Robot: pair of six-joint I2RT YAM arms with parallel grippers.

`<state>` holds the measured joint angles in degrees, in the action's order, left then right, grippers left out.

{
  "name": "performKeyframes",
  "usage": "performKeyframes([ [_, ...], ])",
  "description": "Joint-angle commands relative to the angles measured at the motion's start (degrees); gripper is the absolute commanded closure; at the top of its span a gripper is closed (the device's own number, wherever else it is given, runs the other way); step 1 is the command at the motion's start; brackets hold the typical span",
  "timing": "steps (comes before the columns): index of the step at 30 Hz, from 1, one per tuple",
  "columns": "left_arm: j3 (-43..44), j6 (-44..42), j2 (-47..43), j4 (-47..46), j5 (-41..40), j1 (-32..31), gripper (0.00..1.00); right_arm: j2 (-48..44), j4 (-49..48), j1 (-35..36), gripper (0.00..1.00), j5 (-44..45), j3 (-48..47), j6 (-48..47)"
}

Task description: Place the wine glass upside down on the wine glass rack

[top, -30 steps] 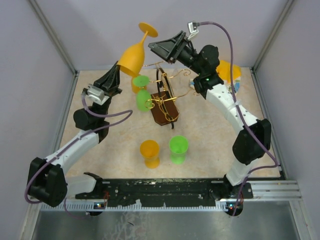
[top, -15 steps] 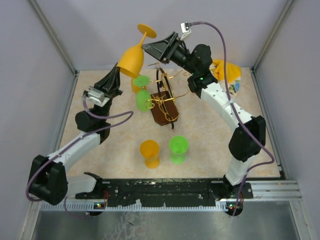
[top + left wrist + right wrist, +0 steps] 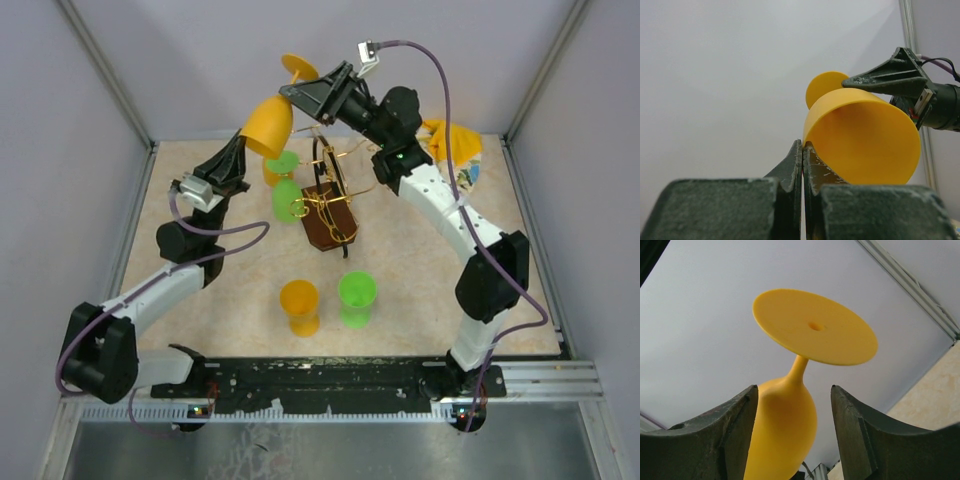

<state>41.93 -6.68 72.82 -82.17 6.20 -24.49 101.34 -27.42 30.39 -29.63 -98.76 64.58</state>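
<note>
An orange wine glass (image 3: 268, 122) hangs tilted in the air above the back of the table, foot (image 3: 299, 68) uppermost. My left gripper (image 3: 241, 147) is shut on its rim from below; in the left wrist view the fingertips (image 3: 803, 145) pinch the rim of the wine glass (image 3: 865, 142). My right gripper (image 3: 291, 93) reaches in from the right, open, its fingers straddling the bowl (image 3: 785, 430) just under the stem. The left finger (image 3: 735, 420) lies against the bowl; the right finger (image 3: 855, 425) stands apart. The gold wire wine glass rack (image 3: 335, 190) on its brown base stands below.
A green glass hangs on the rack's left side, with an orange one (image 3: 270, 175) behind it. An orange glass (image 3: 299, 305) and a green glass (image 3: 357, 298) stand upright near the front. A yellow and blue object (image 3: 455, 145) lies at the back right.
The left arm has barely moved the glass. The right gripper has slid left over the bowl and its jaws have narrowed.
</note>
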Motion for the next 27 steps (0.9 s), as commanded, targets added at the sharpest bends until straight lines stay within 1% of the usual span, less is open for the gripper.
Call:
performKeyframes([
  [1, -0.7, 1.6, 0.2, -3.7, -0.3, -0.6, 1.0, 1.2, -2.3, 0.8, 0.43, 0.7, -4.7, -0.7],
  [8, -0.7, 1.8, 1.0, -4.4, -1.6, -0.9, 1.0, 1.5, -0.8, 1.2, 0.52, 0.3, -5.6, -1.9],
  [11, -0.4, 2.0, 1.6, -4.6, -1.9, -1.3, 1.0, 1.3, 0.0, 1.3, 0.6, 0.3, -5.8, -2.8],
  [16, 0.1, 2.2, 2.8, -4.9, -1.9, -2.0, 1.0, 1.9, 2.0, 1.7, 0.76, 0.5, -7.5, -4.1],
  [17, 0.1, 2.3, 3.0, -5.0, -1.8, -2.2, 1.0, 2.1, 2.5, 1.8, 0.79, 0.6, -8.1, -4.5],
  [22, 0.4, 2.4, 4.0, -5.0, -1.4, -3.3, 1.0, 3.4, 5.0, 2.2, 0.82, 1.1, -11.0, -6.1],
  [27, 0.5, 2.3, 4.4, -4.9, -1.1, -4.1, 0.96, 5.2, 7.5, 2.5, 0.83, 1.1, -14.7, -7.7],
])
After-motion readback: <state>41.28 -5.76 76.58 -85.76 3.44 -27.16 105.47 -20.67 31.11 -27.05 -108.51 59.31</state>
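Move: Between the right hand's still-open fingers comes the neck of the orange wine glass, whose middle lies some 2 cm to their left, about level with them. From the left hand, already pinching its rim, the middle is about 5 cm ahead, 6 right and 4 up. Below the right hand, the rack is some 32 cm down, 2 ahead and 6 right; the hanging green glass is 32 down, 2 ahead and 2 left. Closing from about 60 to 20 percent open, the right hand's fingers come together on the upside-down orange glass where bowl meets stem, while that hand eases some 2.5 cm forward and up, slightly left. The left hand keeps its pinch on the rim, drifting about 2 cm down and to the right. ##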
